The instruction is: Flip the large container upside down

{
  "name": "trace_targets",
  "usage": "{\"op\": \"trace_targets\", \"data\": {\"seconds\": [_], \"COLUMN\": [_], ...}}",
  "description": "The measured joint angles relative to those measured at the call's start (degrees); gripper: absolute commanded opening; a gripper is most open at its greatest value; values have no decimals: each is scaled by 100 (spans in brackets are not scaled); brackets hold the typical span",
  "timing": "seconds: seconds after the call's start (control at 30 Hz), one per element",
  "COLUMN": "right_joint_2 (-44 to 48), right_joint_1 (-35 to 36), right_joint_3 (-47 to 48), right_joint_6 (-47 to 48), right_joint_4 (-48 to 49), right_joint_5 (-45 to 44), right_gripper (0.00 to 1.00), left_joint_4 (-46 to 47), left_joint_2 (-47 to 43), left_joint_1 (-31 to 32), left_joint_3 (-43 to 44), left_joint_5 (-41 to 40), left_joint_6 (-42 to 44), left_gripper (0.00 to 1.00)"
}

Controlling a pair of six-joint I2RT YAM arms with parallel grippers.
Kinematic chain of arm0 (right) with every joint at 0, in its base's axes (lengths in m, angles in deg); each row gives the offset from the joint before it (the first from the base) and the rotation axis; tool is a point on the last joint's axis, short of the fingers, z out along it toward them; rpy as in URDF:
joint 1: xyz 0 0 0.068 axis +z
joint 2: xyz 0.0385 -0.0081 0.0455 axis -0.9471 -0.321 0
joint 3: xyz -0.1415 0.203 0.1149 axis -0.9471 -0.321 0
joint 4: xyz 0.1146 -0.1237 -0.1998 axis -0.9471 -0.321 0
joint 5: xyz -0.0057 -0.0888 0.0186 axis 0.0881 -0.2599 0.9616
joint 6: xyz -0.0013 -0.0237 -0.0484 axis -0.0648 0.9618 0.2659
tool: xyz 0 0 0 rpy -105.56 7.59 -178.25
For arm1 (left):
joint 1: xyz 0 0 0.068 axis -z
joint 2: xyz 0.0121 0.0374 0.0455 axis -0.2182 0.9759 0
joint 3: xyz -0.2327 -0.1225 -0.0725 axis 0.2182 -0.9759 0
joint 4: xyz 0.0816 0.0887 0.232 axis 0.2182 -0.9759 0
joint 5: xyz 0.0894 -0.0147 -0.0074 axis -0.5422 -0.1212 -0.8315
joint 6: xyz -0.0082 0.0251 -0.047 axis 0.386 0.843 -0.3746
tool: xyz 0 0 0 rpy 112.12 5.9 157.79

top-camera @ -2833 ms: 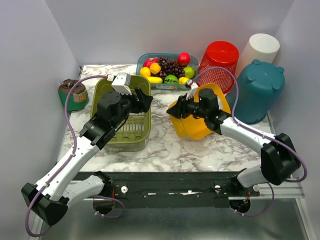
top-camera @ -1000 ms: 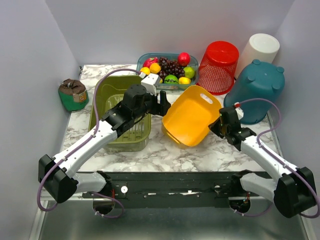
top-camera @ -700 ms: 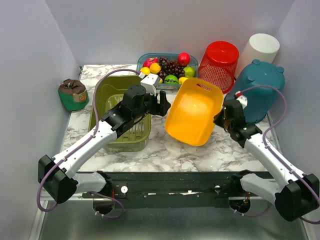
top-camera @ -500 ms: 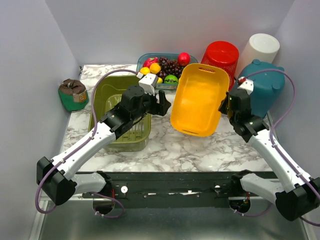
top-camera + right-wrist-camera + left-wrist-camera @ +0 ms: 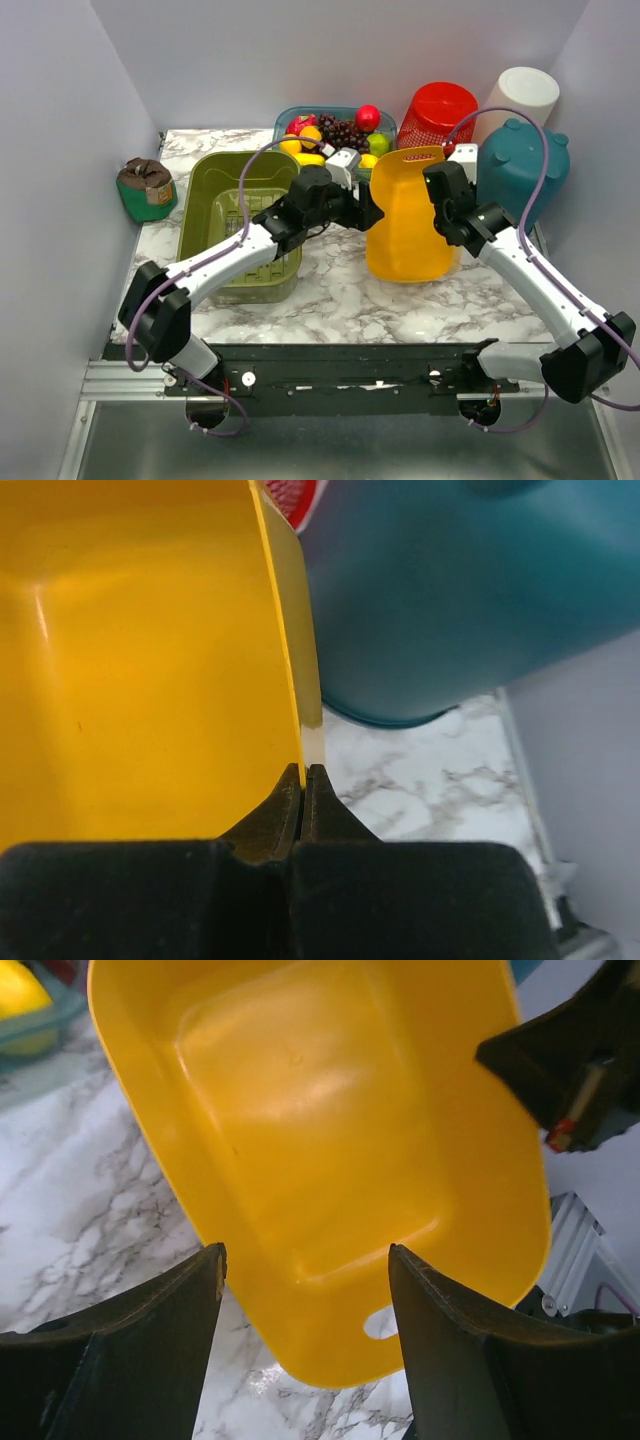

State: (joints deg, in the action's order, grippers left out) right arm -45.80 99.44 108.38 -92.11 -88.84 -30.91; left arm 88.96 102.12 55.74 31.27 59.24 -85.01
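The large container (image 5: pixel 408 220) is a yellow tub standing on one end on the marble table, its hollow side facing left. My right gripper (image 5: pixel 443 190) is shut on its right rim. In the right wrist view the rim is pinched between the closed fingertips of that gripper (image 5: pixel 303 771), with the tub's yellow wall (image 5: pixel 140 660) to the left. My left gripper (image 5: pixel 368 212) hovers open just left of the tub. The left wrist view looks into the tub's hollow (image 5: pixel 320 1130) past the spread left gripper (image 5: pixel 306 1252), whose fingers touch nothing.
An olive green basket (image 5: pixel 240 215) sits at the left, a clear tray of fruit (image 5: pixel 335 130) at the back. A red basket (image 5: pixel 440 115), a white cylinder (image 5: pixel 525 95) and a teal container (image 5: pixel 520 175) crowd the back right. A small green pot (image 5: pixel 147 188) stands far left.
My right gripper has swung the yellow tub up from lying tilted to standing on its end. My left arm has reached right, up to the tub's hollow side.
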Motion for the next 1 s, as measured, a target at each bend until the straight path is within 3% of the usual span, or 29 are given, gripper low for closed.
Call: {"op": "trace_targets", "data": {"seconds": [0.33,0.57,1.0], "right_joint_2": [-205,-809,-2299], "right_joint_1": [389,636,1106], "right_joint_3": [748,649,970], "right_joint_6": [1725,2522,2382], "right_joint_4": [280,420,17], "right_joint_5": [-1681,-2138,-2273], "right_gripper": [1,1,2], "left_joint_4": [225,201,197], "left_joint_2": [181,-306,-1558], "left_joint_1": [13,-13,-765], "left_joint_3": [-35,-304,-973], "left_joint_5": [74,-44,-109], "left_joint_6": [-374,-404,-505], "left_gripper": [75,75,76]}}
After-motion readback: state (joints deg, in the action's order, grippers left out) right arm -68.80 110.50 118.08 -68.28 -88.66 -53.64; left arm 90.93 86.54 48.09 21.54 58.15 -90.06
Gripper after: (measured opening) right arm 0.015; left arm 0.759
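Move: The right gripper holds the orange container by its right rim; the container's middle lies about 9 cm left, 5 cm back and 8 cm below that hand, over bare marble some 22 cm down. The teal container stands about 14 cm right and 3 cm farther out, the red basket some 16 cm ahead and 3 cm left, both roughly 10 cm lower. From the left hand the orange container's middle is about 9 cm right, 3 cm ahead, 6 cm below. Keep the right fingers pinched on the orange container's rim, lift about 7 cm with a little drift right, then sink some 8 cm while carrying left and forward, rolling the wrist steadily some 40 degrees, left side down. Dip the open left gripper briefly by about 2 cm, then draw it away from the container, left and up. ##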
